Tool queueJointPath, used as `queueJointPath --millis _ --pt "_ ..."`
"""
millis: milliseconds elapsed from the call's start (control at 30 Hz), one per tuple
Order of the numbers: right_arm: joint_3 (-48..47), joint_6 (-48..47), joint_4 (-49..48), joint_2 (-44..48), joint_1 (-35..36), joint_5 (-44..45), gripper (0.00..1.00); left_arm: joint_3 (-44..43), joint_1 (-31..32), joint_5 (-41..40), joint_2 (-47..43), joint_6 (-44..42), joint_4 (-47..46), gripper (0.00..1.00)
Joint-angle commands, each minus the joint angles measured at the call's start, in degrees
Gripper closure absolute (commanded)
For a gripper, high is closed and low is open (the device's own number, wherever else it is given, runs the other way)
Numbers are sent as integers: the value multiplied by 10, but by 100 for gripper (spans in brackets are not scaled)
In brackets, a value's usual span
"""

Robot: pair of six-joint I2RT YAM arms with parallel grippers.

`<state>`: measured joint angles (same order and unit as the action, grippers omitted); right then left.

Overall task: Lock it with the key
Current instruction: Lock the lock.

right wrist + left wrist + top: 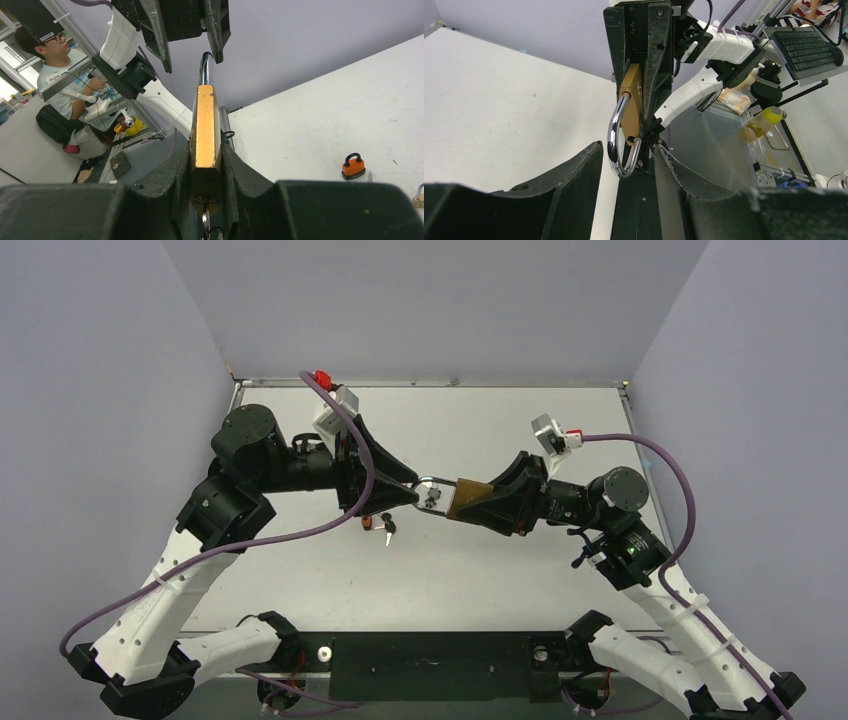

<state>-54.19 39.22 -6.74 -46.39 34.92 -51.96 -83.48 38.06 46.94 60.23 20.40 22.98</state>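
The lock (468,498) is a brass padlock held in mid-air over the table's middle, its silver shackle (615,145) pointing at the left arm. My right gripper (206,150) is shut on the brass body (205,125), one finger pressed to each flat side. A key (205,219) sticks in the keyhole at the body's near end. My left gripper (626,150) is open, and its fingers (574,175) stand either side of the shackle loop with a gap on both sides. The shackle's short leg sits just outside its hole in the body.
A small orange padlock (353,167) stands on the white table (520,570), with a brown piece (419,196) near it at the view's edge. A dark key (388,528) and a red bit (367,524) lie under the left gripper. Grey walls close three sides.
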Motion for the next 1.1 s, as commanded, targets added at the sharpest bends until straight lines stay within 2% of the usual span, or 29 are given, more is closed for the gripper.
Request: queueJointPath --millis 0,500,633,800,1067 --pt "-47 -10 -52 9 10 6 100 -1 -3 9 -6 -7 -13 61" --pt "-50 -28 -35 13 11 18 100 19 -3 52 -6 16 -48 72" --pt "-51 -27 -35 13 11 19 100 26 -3 52 -4 22 -57 81" --pt "-51 -29 -31 9 10 16 100 32 -3 49 -4 33 -76 100" --pt "-55 -9 -38 -3 11 -5 100 34 -2 29 -8 6 -52 100"
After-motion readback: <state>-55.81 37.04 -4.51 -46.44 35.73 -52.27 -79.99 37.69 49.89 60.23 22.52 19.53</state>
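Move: The bend of the silver shackle sits almost between the open left fingertips, about 1 cm to the right of the left hand point and 1 cm below, level fore and aft. The lock's brass body is some 9 cm to the right, 1 cm back and 2 cm lower; the orange padlock lies on the table roughly 15 cm ahead, 11 cm left and 45 cm below. From the right hand, which already grips the body, the bend is about 8 cm left, 2 cm forward and 1 cm up. Lower the left gripper about 1 cm so its tips straddle the shackle's bend, then close the fingers from just under half open to nearly shut, pinching the chrome bar; the grip effort rises as they meet it. Keep the right hand practically still, holding the brass body. ##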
